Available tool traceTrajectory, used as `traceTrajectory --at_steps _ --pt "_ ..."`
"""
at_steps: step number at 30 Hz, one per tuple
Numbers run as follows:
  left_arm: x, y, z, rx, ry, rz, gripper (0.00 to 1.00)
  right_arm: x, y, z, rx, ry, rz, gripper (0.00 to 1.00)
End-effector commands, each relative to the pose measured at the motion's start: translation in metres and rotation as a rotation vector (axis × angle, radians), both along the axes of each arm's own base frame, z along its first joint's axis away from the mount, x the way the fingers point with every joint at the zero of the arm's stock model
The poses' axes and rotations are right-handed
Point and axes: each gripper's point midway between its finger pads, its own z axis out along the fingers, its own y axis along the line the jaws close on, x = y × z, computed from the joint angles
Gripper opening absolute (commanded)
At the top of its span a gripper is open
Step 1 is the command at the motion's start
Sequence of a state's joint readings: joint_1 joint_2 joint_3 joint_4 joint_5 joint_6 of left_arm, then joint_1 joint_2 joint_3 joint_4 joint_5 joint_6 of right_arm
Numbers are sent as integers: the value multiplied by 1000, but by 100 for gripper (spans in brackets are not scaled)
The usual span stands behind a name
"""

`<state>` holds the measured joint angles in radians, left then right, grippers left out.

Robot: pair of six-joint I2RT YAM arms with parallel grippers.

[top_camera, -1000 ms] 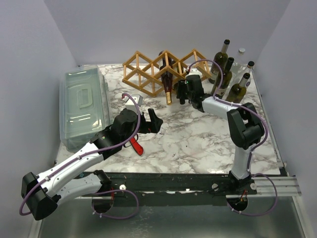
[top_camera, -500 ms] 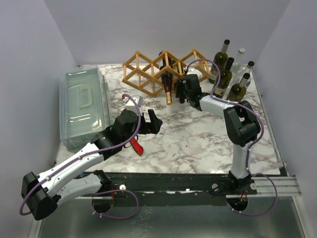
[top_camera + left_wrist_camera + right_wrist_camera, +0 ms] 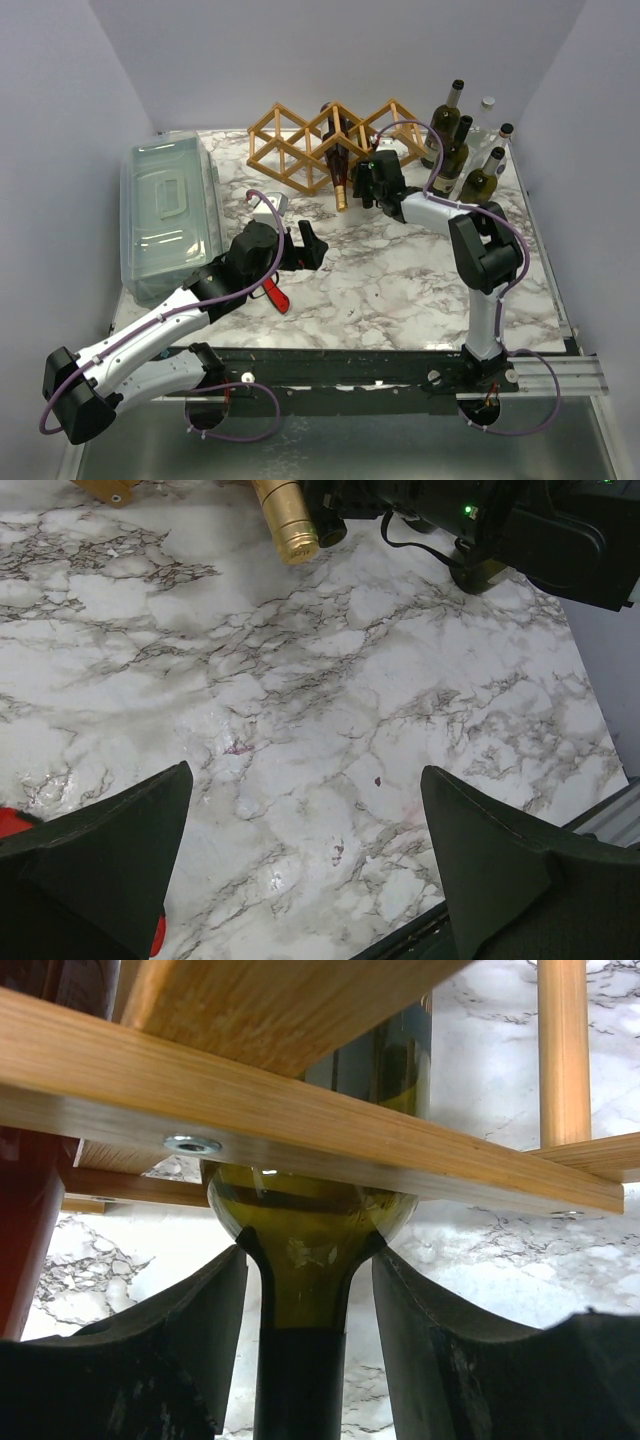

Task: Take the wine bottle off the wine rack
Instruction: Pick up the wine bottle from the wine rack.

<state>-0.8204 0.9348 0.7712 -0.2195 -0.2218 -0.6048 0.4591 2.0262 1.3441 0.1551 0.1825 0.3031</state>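
Observation:
The light wooden wine rack (image 3: 300, 150) stands at the back of the marble table. An olive-green wine bottle (image 3: 305, 1230) with a black capsule lies in one cell under a rack slat (image 3: 330, 1135), neck pointing out. My right gripper (image 3: 308, 1260) straddles that neck just below the shoulder. Its fingers (image 3: 190, 1320) stand on either side, with a thin strip of marble showing between each finger and the glass. From above, the right gripper (image 3: 372, 180) hides this bottle. My left gripper (image 3: 305, 770) hangs wide open over bare marble near the table's middle (image 3: 312, 245), holding nothing.
A second dark bottle with a gold foil top (image 3: 339, 180) lies in the neighbouring cell, just left of my right gripper. Several upright bottles (image 3: 460, 150) stand at the back right. A lidded clear bin (image 3: 170, 215) and a red-handled tool (image 3: 275, 295) lie on the left.
My right gripper has pushed a little further toward the rack and its jaws have narrowed around the bottle neck. The left arm has stayed where it was.

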Motion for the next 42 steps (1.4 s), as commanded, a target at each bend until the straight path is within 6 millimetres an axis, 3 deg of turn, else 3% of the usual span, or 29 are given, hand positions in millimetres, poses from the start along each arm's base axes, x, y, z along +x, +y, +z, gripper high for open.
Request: traceTrajectory --at_steps 1,7,11,18,20,30,42 --pt "1 3 1 -7 -9 19 99 3 4 -11 4 23 -9 56" --pt "1 3 -1 -7 -5 19 99 3 4 -13 3 29 -12 54" --pt "0 3 0 -10 -6 18 99 3 5 -12 6 27 -7 42" --pt "0 5 -1 -9 -8 22 99 -2 3 -5 12 26 -2 6" --pt "-1 5 -2 -8 -6 22 99 -3 2 2 19 13 -8 0" --pt "-2 6 0 -18 -11 23 99 -10 3 51 112 -99 -11 0" --pt "-2 5 0 -23 -10 20 99 -17 -2 72 128 -158 -6 0"
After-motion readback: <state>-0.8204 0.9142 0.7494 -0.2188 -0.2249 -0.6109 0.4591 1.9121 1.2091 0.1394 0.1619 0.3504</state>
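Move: The wine bottle to be taken lies in the rack with its neck already between the right hand's open fingers; its middle is about 9 cm ahead and about 1 cm higher. The red bottle lies some 7 cm ahead, 6 cm left and 6 cm higher, and the nearest standing green bottle some 16 cm right, 3 cm farther out and 6 cm higher. From the idle left hand, the wine bottle is some 33 cm ahead, 10 cm right and 12 cm lower. Close the right gripper on the neck just below the shoulder, from a little over half open to about a third, while sinking less than a centimetre. Hold there briefly, then keep the pinch and draw the bottle back towards the robot about 3 cm, drifting about a centimetre right and barely rising, with the wrist nearly unturned. ##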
